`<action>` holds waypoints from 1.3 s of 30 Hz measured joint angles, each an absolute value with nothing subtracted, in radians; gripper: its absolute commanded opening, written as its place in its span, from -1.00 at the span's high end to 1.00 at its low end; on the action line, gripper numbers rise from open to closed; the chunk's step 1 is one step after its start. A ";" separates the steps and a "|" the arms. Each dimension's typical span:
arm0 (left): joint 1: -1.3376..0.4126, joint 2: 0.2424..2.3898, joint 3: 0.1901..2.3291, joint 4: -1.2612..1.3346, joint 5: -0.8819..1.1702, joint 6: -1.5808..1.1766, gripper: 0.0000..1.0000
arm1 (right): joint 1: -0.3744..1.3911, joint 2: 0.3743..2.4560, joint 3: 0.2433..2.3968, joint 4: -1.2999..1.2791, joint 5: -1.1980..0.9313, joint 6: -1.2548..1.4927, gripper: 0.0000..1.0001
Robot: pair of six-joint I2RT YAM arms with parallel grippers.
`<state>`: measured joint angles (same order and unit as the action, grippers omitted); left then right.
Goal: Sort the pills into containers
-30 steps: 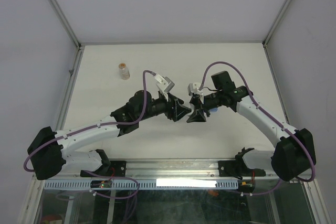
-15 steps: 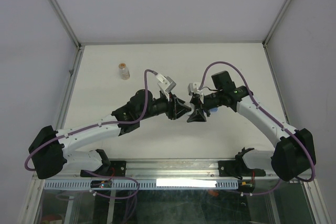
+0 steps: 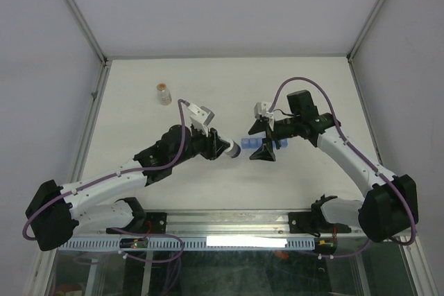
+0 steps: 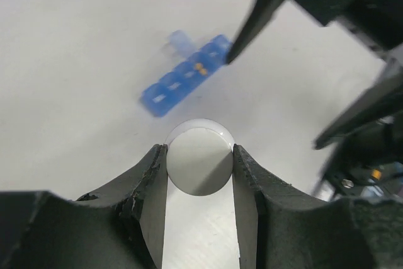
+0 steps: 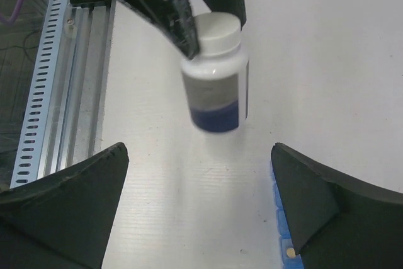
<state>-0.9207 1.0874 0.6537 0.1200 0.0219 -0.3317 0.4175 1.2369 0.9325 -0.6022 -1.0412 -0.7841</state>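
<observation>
My left gripper (image 3: 226, 149) is shut on a white pill bottle (image 3: 234, 149), gripping it at its white cap (image 5: 218, 33); the bottle has a dark blue band low on its label. In the left wrist view its round white end (image 4: 200, 159) sits pinched between both fingers. The blue containers strip (image 3: 258, 144) lies on the table just right of the bottle. Small orange pills (image 4: 199, 67) show in one compartment of the strip (image 4: 186, 75). My right gripper (image 3: 259, 142) stands wide open over the strip, holding nothing. A tan pill (image 5: 290, 252) shows in a middle compartment of the strip beside its right finger.
A small clear bottle (image 3: 164, 93) with tan-orange contents stands at the far left of the white table (image 3: 229, 88). Metal frame rails (image 3: 90, 123) border the table's sides, and a slotted rail (image 5: 44, 92) runs along its near edge.
The right gripper has opened wide and let go of the bottle. The left arm has drawn back to the left with the bottle in its grip, uncovering the blue strip.
</observation>
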 measured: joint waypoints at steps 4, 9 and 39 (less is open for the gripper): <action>-0.854 1.054 0.630 0.011 -0.121 -0.325 1.00 | 0.398 1.231 0.933 -0.576 -1.039 -0.760 -0.99; -0.704 1.055 0.628 -0.095 -0.280 -0.322 1.00 | 0.387 1.231 0.933 -0.546 -1.031 -0.726 -0.99; -0.594 0.998 0.646 0.008 -0.036 -0.292 -0.98 | 0.215 1.244 0.905 -0.344 -1.003 -0.451 -1.00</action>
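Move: The left hand holds the white bottle; the open table where it is to stand is about 10 cm ahead, 20 cm left and 12 cm down. The brown-capped bottle stands some 18 cm beyond that spot and 9 cm farther left. The pillbox lies roughly 10 cm ahead of the left hand, 15 cm to its right and 16 cm down. From the right hand the spot is about 11 cm ahead, 33 cm left and 12 cm down. Swing the left gripper, still gripping the white bottle, about 20 cm left and 10 cm forward, sinking 9 cm and turning some 45 degrees counter-clockwise, to set it on open table. Open wide to let go, then draw up and back to the right. Meanwhile ease the open, empty right hand forward, lastly also right with a clockwise turn, about 8 cm in all. ##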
